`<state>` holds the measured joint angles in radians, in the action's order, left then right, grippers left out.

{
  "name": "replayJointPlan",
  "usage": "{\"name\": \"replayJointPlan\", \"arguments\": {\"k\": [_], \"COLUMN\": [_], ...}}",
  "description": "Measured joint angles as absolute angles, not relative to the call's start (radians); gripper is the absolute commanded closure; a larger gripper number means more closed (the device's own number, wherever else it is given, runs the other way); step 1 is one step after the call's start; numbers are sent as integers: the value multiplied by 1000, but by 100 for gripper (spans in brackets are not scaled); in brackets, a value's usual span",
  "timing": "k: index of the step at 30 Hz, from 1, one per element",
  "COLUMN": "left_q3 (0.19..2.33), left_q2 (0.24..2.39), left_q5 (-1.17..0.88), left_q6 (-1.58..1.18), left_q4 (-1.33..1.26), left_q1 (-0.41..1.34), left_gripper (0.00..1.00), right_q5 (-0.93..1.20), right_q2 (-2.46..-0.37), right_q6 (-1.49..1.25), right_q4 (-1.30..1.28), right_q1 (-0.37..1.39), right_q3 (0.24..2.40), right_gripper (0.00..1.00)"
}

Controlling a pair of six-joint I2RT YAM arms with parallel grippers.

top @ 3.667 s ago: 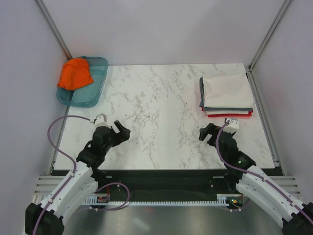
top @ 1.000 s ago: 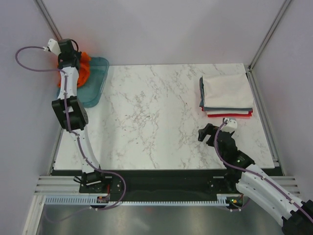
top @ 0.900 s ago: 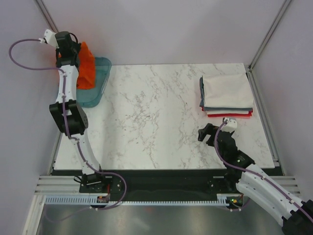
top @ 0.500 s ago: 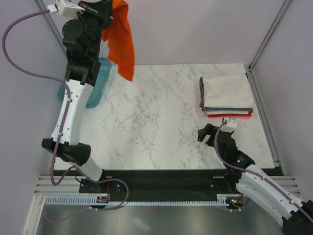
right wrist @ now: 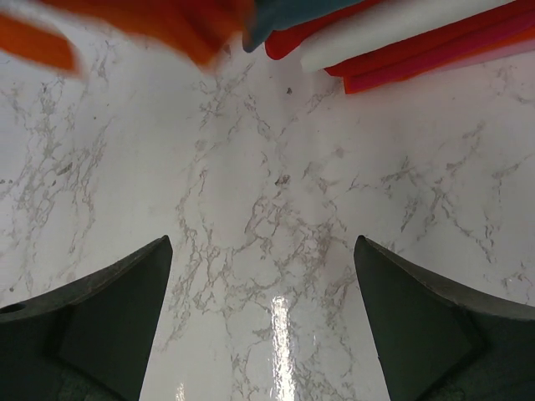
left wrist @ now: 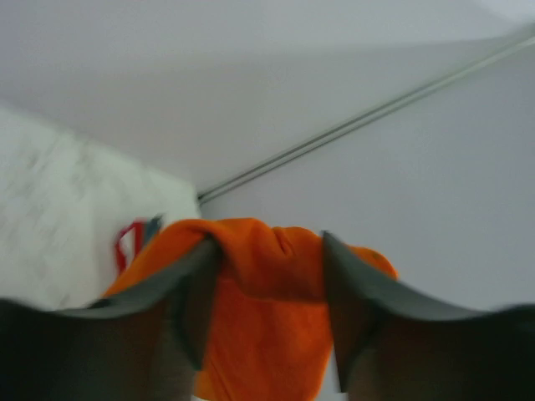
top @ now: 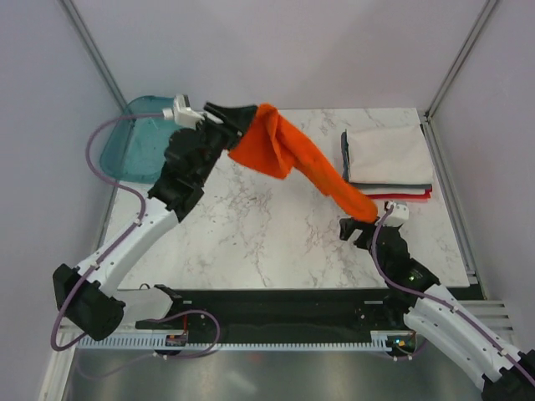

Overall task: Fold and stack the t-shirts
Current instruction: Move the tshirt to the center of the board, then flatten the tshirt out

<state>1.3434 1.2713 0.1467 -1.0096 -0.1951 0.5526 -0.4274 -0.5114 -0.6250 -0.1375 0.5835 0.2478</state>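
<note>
The bright orange t-shirt point(top: 284, 154) stretches through the air above the table, from my left gripper point(top: 238, 117) down to the right. Its loose end point(top: 359, 209) hangs just over my right gripper point(top: 355, 227). In the left wrist view the orange t-shirt point(left wrist: 267, 334) is bunched between the partly spread fingers of the left gripper point(left wrist: 272, 242) and touches both. A stack of folded t-shirts point(top: 389, 159), white on top with grey and red below, lies at the back right. My right gripper point(right wrist: 263, 251) is wide open over bare marble, with the stack's edge point(right wrist: 401, 33) ahead.
The teal plastic tray point(top: 125, 154) sits at the back left corner, now without the shirt. Grey walls and metal posts close in the marble table point(top: 251, 225) on the left, back and right.
My left arm swung the orange t-shirt from high above the tray down and to the right over the table. Its fingers have spread somewhat. The right arm stayed put.
</note>
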Motion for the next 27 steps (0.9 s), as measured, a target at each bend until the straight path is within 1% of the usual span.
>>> {"name": "replayJointPlan", "arguments": {"k": [1,2,5,7,9,10,13,15,16,18,21,22,24,27], "left_q3": [1205,1109,842,729,671,665,673,692,705,725,734,734,730,707], "left_q2": [1240,1224,1197,1159,1074,1035,922,910,918,960,1043,1072,1107,1100], "left_q5": [163,181,246,294,330,342,339,303,267,208,138,115,83,70], "left_q6": [-1036,-1056,-1095,-1095,-1076,-1061,-981,-918,-888,-844,-799,-786,-762,-743], "left_q4": [-205,-192,-92,-15,43,60,52,43,43,43,50,62,81,93], "left_q1": [552,551,550,550,550,550,550,550,550,552,564,571,583,591], "left_gripper": [13,0,0,0,0,0,0,0,2,3,4,0,0,0], "right_q5": [-427,-426,-423,-419,-418,-417,-405,-390,-381,-365,-328,-310,-275,-222], "right_q2": [-505,-498,-476,-461,-461,-468,-516,-588,-628,-699,-780,-799,-819,-833], "right_q6": [-625,-625,-624,-623,-619,-616,-611,-607,-606,-611,-617,-622,-627,-626], "right_q4": [-139,-143,-150,-147,-140,-136,-133,-141,-150,-163,-183,-191,-201,-220], "right_q1": [583,583,583,583,583,583,583,583,583,583,583,583,583,583], "right_q3": [248,247,246,240,237,237,242,265,284,322,369,380,387,389], "right_gripper": [2,2,2,2,2,2,7,16,21,25,36,36,36,37]}}
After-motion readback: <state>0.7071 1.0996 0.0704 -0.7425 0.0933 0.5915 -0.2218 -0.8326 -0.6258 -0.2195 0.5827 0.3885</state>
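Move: The orange t-shirt is in the air: its middle is about 14 cm to the right of my left hand, 2 cm back and some 16 cm lower, with one end still between my left fingers. The board's centre lies roughly 7 cm farther out than that hand, 8 cm to its right and 49 cm down. From my right hand, the t-shirt's middle is some 9 cm ahead, 16 cm left and 22 cm up; the folded stack is about 28 cm ahead, 15 cm right and 7 cm lower. I open my left fingers wide to let the flung t-shirt go, dropping that hand about 30 cm towards the board and drawing back some 7 cm as it tips down; it bobs up briefly, then sinks again while rolling its left side up. Later my right hand eases left and down over the near right part of the cloth, tipping down and partly closing. ##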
